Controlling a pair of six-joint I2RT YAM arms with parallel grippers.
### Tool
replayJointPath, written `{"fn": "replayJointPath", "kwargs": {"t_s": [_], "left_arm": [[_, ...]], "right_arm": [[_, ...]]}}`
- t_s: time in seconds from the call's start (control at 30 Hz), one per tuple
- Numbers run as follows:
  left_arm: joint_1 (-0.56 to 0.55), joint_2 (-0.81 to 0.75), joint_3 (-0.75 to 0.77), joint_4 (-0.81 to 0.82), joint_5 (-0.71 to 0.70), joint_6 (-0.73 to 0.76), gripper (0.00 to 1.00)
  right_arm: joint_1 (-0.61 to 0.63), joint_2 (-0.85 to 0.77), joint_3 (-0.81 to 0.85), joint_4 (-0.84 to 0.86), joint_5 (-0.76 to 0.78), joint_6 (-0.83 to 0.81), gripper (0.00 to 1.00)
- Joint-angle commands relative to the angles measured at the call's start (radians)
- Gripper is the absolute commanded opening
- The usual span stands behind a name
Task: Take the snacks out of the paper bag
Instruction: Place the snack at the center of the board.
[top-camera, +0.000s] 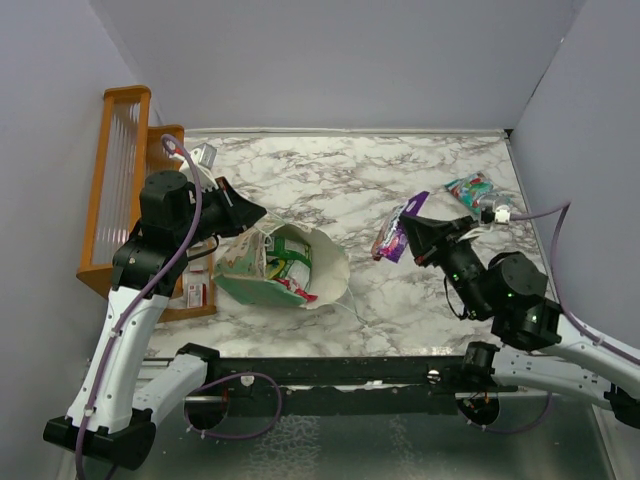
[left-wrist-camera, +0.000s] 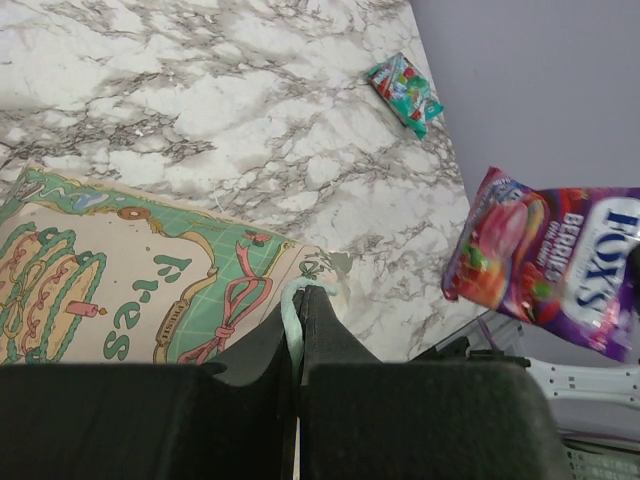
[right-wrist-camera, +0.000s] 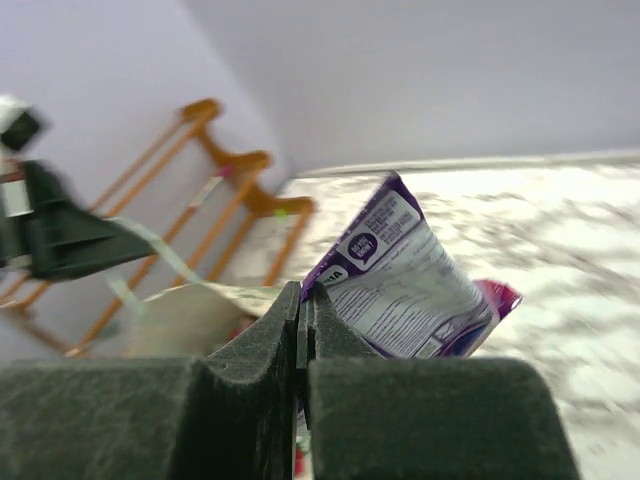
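The mint-green paper bag stands upright at the table's near left, mouth upward, with several snacks showing inside. My left gripper is shut on the bag's cord handle, next to its printed cream panel. Right of the bag, my right gripper is shut on a pink-purple snack packet, which hangs above the marble; the left wrist view shows its front and the right wrist view its back. A teal packet lies at the far right.
An orange wooden rack stands along the left wall and shows behind the bag. A small red-and-white box lies by the rack's near end. Grey walls close the table's back and sides.
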Motion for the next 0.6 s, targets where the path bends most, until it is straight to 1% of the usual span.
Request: {"fn": "replayJointPath", "kwargs": {"t_s": [0.0,0.07,0.13,0.23,0.33,0.4,0.43,0.47,0.57], "left_arm": [[-0.002,-0.020,0.013,-0.007,-0.028,0.009,0.00],[-0.003,-0.019,0.011,-0.005,-0.025,0.006,0.00],[-0.003,-0.017,0.011,-0.005,-0.019,0.005,0.00],[-0.003,-0.010,0.012,-0.002,-0.017,0.005,0.00],[-0.003,-0.003,0.010,-0.001,-0.013,0.005,0.00],[-0.003,0.000,0.010,0.001,-0.009,0.004,0.00],[-0.002,0.000,0.010,0.000,-0.007,0.005,0.00],[-0.003,-0.001,0.010,-0.001,-0.006,0.005,0.00],[-0.003,-0.005,0.011,-0.007,-0.009,0.005,0.00]], "right_arm": [[0.003,-0.015,-0.104,-0.093,0.420,0.126,0.01],[0.003,-0.016,-0.155,-0.132,0.490,0.209,0.01],[0.003,-0.006,-0.190,-0.165,0.522,0.264,0.01],[0.002,0.039,-0.182,-0.299,0.557,0.430,0.01],[-0.005,0.108,-0.171,-0.312,0.596,0.456,0.01],[-0.033,0.156,-0.161,-0.282,0.590,0.430,0.01],[-0.062,0.181,-0.155,-0.255,0.566,0.403,0.01],[-0.124,0.203,-0.146,-0.214,0.522,0.375,0.01],[-0.315,0.254,-0.143,-0.105,0.291,0.312,0.01]]}}
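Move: The purple snack is already pinched in my right hand. The clear middle of the board lies roughly 15 cm ahead of it, about 2 cm left and some 35 cm below. The green snack rests about 25 cm ahead and 20 cm right; the paper bag's middle is about level with me, 26 cm left and 27 cm down. From my left hand, the board's middle is about 10 cm ahead, 29 cm right and 31 cm below. I swing the purple snack down towards the open marble with my right hand, sinking about 18 cm fast at first and then easing, while drifting right and forward by a third as much each. My wrist turns clockwise some 35 degrees and tips the fingers downward; they stay shut on the snack's edge. ##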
